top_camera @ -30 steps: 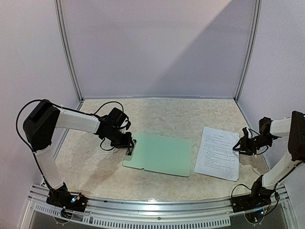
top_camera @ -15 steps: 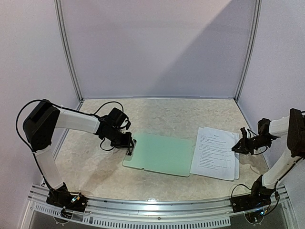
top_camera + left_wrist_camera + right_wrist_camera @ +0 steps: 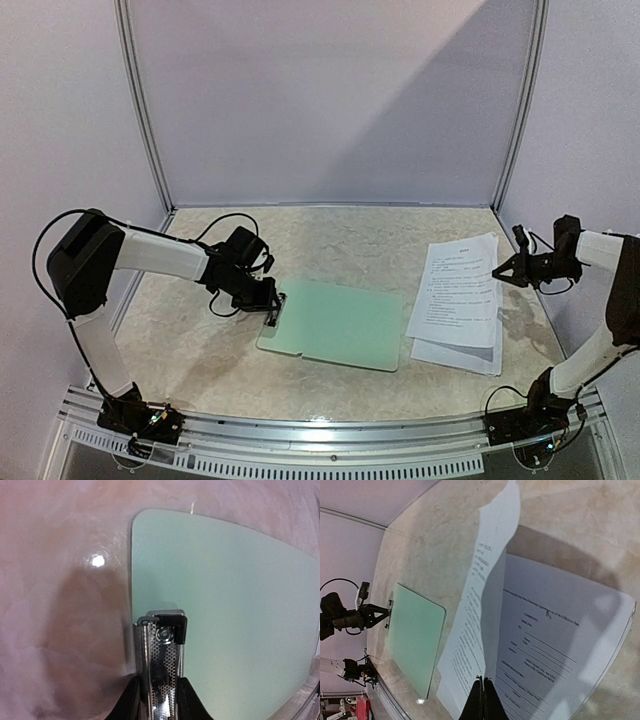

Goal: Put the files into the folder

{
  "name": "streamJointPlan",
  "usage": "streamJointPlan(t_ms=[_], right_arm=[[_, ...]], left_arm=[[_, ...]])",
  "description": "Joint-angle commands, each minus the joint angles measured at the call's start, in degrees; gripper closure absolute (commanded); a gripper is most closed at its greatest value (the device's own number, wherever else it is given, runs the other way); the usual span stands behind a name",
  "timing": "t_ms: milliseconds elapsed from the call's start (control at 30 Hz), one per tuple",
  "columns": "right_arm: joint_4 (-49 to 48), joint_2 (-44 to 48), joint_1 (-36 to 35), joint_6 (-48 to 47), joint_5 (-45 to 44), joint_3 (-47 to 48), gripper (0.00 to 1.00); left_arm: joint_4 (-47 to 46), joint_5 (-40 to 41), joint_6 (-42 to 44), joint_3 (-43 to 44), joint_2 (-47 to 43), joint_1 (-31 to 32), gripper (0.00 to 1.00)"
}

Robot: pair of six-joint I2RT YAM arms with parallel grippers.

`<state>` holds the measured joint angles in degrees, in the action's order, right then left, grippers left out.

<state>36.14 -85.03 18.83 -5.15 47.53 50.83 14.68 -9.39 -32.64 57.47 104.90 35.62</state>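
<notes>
The pale green folder [image 3: 335, 322] lies flat mid-table, its metal clip [image 3: 160, 645] at the left short edge. My left gripper [image 3: 268, 300] is shut on that clip, one finger on each side of it [image 3: 159, 700]. The files [image 3: 458, 352] lie as a small stack to the right of the folder. My right gripper [image 3: 500, 270] is shut on the right edge of the top sheet [image 3: 462, 290], which hangs raised and curved above the stack. In the right wrist view the pinched sheet [image 3: 475, 615] rises from the shut gripper [image 3: 483, 681], with a printed page [image 3: 555, 650] under it and the folder [image 3: 415, 635] beyond.
Booth walls close in the table at the back and on both sides, and the right wall [image 3: 590, 150] stands close to my right arm. A metal rail [image 3: 320, 440] runs along the near edge. Marbled tabletop [image 3: 350, 240] stretches behind the folder.
My right gripper has shut on the top sheet's right edge and moved up and back, lifting that sheet off the stack. The left gripper stays on the clip.
</notes>
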Motion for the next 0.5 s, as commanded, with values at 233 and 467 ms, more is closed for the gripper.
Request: streamJointPlan(t_ms=[233, 467], right_arm=[[13.2, 4.49, -12.05, -9.92, 7.58, 12.78, 1.0], [24.61, 4.79, -20.8, -15.34, 13.72, 26.48, 1.0]], left_arm=[[2.77, -2.12, -0.62, -3.06, 0.26, 0.27, 1.0], [2.71, -2.22, -0.55, -2.75, 0.83, 0.33, 1.0]])
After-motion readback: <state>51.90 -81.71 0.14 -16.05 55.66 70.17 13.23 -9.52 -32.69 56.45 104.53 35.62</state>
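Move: The right hand already pinches the top sheet by its right edge. The folder's middle lies about 37 cm to its left, 8 cm nearer the base and 10 cm below; the pile of remaining sheets is only some 6 cm left and 7 cm back, equally low. From the left hand, which holds the folder's metal clip, the folder's middle is about 13 cm right, 4 cm back and a centimetre lower. Keeping its shut pinch on the top sheet's edge, the right hand lifts it off the pile, first nearly straight up, then sweeping left towards the folder while still climbing, some 12 cm each way in all. It turns about 30 degrees counter-clockwise as the fingertips tip upward. The left hand stays put, its fingers still closed on the metal clip. ##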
